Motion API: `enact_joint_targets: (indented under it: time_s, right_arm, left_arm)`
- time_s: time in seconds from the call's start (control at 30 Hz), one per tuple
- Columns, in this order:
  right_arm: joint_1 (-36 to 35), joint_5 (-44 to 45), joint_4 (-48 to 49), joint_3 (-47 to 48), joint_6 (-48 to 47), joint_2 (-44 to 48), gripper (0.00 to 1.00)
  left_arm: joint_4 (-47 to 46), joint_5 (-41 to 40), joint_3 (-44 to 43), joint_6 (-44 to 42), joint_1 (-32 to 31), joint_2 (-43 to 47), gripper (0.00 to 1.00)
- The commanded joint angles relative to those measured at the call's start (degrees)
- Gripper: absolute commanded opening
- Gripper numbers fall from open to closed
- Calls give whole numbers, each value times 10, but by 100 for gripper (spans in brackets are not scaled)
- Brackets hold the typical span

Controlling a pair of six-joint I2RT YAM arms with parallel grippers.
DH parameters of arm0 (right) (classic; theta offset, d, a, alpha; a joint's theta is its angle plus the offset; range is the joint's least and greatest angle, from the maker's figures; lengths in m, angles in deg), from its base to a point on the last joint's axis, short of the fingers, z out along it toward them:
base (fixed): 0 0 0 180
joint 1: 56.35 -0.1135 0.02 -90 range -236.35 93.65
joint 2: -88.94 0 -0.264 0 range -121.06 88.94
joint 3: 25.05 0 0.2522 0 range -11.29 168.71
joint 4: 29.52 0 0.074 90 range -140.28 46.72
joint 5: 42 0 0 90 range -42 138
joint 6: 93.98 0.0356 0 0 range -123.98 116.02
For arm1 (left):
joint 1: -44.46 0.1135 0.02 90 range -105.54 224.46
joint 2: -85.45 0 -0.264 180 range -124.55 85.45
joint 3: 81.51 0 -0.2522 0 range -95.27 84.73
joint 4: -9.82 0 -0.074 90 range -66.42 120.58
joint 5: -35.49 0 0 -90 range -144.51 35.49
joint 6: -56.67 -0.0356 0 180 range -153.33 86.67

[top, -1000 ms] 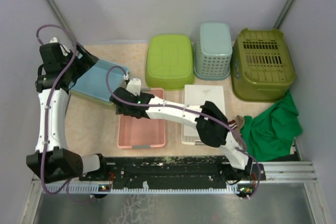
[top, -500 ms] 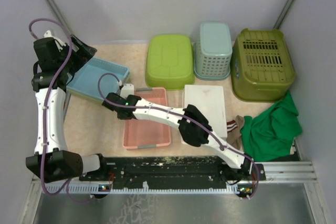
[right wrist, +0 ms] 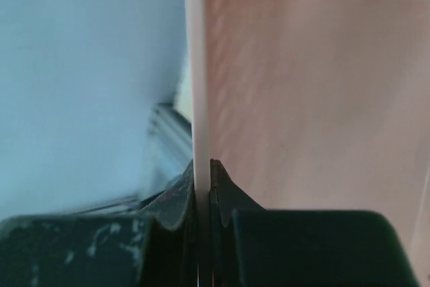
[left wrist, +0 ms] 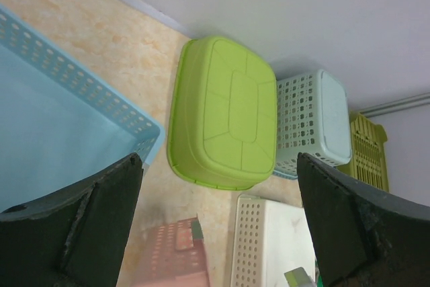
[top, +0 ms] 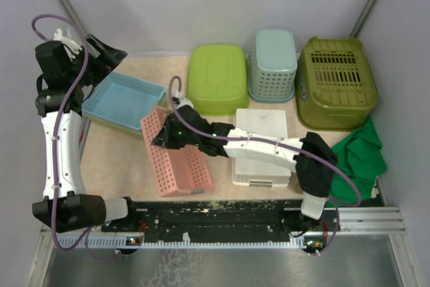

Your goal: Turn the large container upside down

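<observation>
The pink perforated basket point(top: 178, 159) stands tipped up on one long side at the front left of the table, its open side facing right. My right gripper point(top: 163, 136) is shut on its upper rim. In the right wrist view the two fingers point(right wrist: 201, 173) pinch the thin pink rim, with the pink wall point(right wrist: 309, 99) to the right. My left gripper point(top: 101, 52) is open and empty, high at the far left above the blue tray point(top: 124, 102). The left wrist view shows the wide-open left gripper point(left wrist: 218, 233) and the pink basket point(left wrist: 171, 260) blurred below.
A lime green tub point(top: 216, 77), a pale blue basket point(top: 273, 65) and an olive basket point(top: 336, 82) sit upside down along the back. A white basket point(top: 262, 126) lies upside down under my right arm. A green cloth point(top: 356, 159) lies at the right edge.
My right gripper has lifted one rim of the pink basket, tipping it from flat up onto its side. My left gripper has drawn back and up a little.
</observation>
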Motion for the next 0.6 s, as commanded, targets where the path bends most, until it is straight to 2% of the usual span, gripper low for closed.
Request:
enact_joint_targets:
  time_s: [0.0,0.13,0.17,0.33,0.43,0.57]
  right_arm:
    - [48,-144,460,-196,96,92,0]
    - [85,-164,683,-297,208,88,0]
    - [89,-163,764,-315,238,74,0]
    - [103,-169,950,-373,373,-5,0]
    - [111,-154,1015,-422,409,-26,0]
    - [130,-148,1023,-483,400,-1,0]
  left_arm:
    - [-5,12,-50,-6,-2,17,100]
    - [-3,18,-56,-13,-2,19,100]
    - [-1,20,-55,-14,-2,18,100]
    - [-4,34,-39,-14,-2,19,100]
    - [0,36,-35,-23,-2,18,100]
    - [0,41,-33,-24,-3,17,100]
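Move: My right fingers are still shut on the raised left rim of the tilted pink container; its middle lies about 7 cm to my right, 2 cm back and 11 cm down. From this hand, the upturned white container is 35 cm right, 6 ahead; the upturned lime container 20 right, 28 ahead; the blue container 14 left, 19 ahead, all some 15 lower. From my left hand the pink one is roughly 18 cm right, 20 back, 29 below. Keeping the rim pinched in my right hand, I roll the wrist so its left side rises, by some 50 degrees, and tip the pink container over towards its right long side. The hand goes about 5 cm right towards the white container and a little forward, first rising, then sinking again. My empty left hand, still wide open, lifts away about 4 cm. ##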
